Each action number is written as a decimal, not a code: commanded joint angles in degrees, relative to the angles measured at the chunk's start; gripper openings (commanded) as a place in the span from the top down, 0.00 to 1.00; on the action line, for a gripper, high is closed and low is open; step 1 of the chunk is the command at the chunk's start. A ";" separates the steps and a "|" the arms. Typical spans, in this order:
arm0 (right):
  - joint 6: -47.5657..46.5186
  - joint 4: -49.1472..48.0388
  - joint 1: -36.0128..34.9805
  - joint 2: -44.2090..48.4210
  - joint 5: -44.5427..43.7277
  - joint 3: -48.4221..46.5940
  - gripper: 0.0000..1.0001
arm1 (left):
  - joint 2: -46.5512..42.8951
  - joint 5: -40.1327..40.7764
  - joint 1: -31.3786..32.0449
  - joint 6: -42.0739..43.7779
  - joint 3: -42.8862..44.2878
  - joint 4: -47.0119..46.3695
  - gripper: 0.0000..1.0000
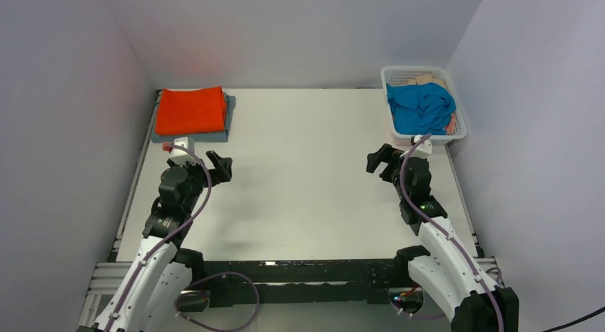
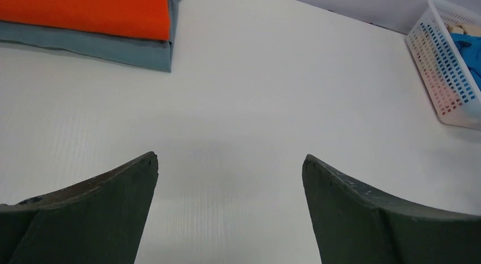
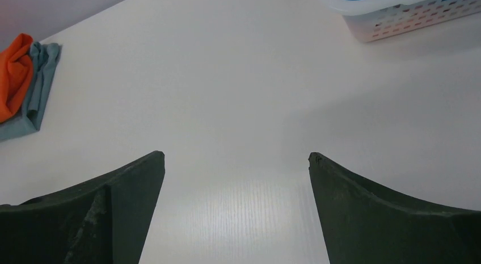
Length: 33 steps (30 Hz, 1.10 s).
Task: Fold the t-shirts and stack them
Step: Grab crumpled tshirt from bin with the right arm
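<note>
A folded orange t-shirt (image 1: 190,110) lies on a folded grey t-shirt (image 1: 192,136) at the table's back left; both also show in the left wrist view, orange (image 2: 85,11) on grey (image 2: 113,47). A crumpled teal-blue t-shirt (image 1: 421,107) fills the white basket (image 1: 460,132) at the back right, with beige cloth (image 1: 428,81) behind it. My left gripper (image 1: 222,166) is open and empty just in front of the stack. My right gripper (image 1: 378,161) is open and empty in front of the basket. Both hover over bare table.
Grey walls close the table on the left, back and right. The basket shows at the right edge of the left wrist view (image 2: 448,76) and at the top of the right wrist view (image 3: 397,14). A black rail (image 1: 300,268) runs along the near edge.
</note>
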State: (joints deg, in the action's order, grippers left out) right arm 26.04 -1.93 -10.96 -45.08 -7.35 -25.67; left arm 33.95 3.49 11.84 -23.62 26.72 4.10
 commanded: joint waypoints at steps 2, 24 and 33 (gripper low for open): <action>-2.05 -5.29 0.09 -1.43 1.44 -1.55 0.00 | 0.50 -1.08 0.02 0.59 1.43 -1.10 0.01; 0.57 14.05 17.13 -56.17 -18.15 -61.51 0.00 | 0.49 0.21 -0.02 1.17 1.75 -1.04 0.01; -5.72 12.40 18.49 -74.87 -20.09 -77.80 0.02 | 3.68 0.90 -0.06 0.89 2.42 -1.40 0.00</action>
State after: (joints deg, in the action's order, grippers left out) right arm 24.16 11.57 7.42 -116.11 -25.12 -97.34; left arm 36.29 3.90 11.84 -23.22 26.74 4.43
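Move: The right hand hovers empty over the table, with the crumpled blue t-shirt some 25 cm ahead of it, 17 cm to its right and roughly 9 cm lower. The white bin around the shirt has about the same middle; inside it, beige cloth lies about 10 cm beyond the shirt, and peach cloth about 11 cm to the shirt's right and 6 cm nearer. For the left hand, the shirt is roughly 27 cm ahead, 80 cm right and 13 cm lower. Heading for the blue t-shirt in the bin, the right hand swings about 25 cm forward and 19 cm to the right, slow at first, then fast. It arcs up some 9 cm to clear the bin's near side, then sinks nearly all of that again over the shirt, turning clockwise about 35 degrees and tipping down as it goes. The fingers stay wide open, with no touch to be seen. ##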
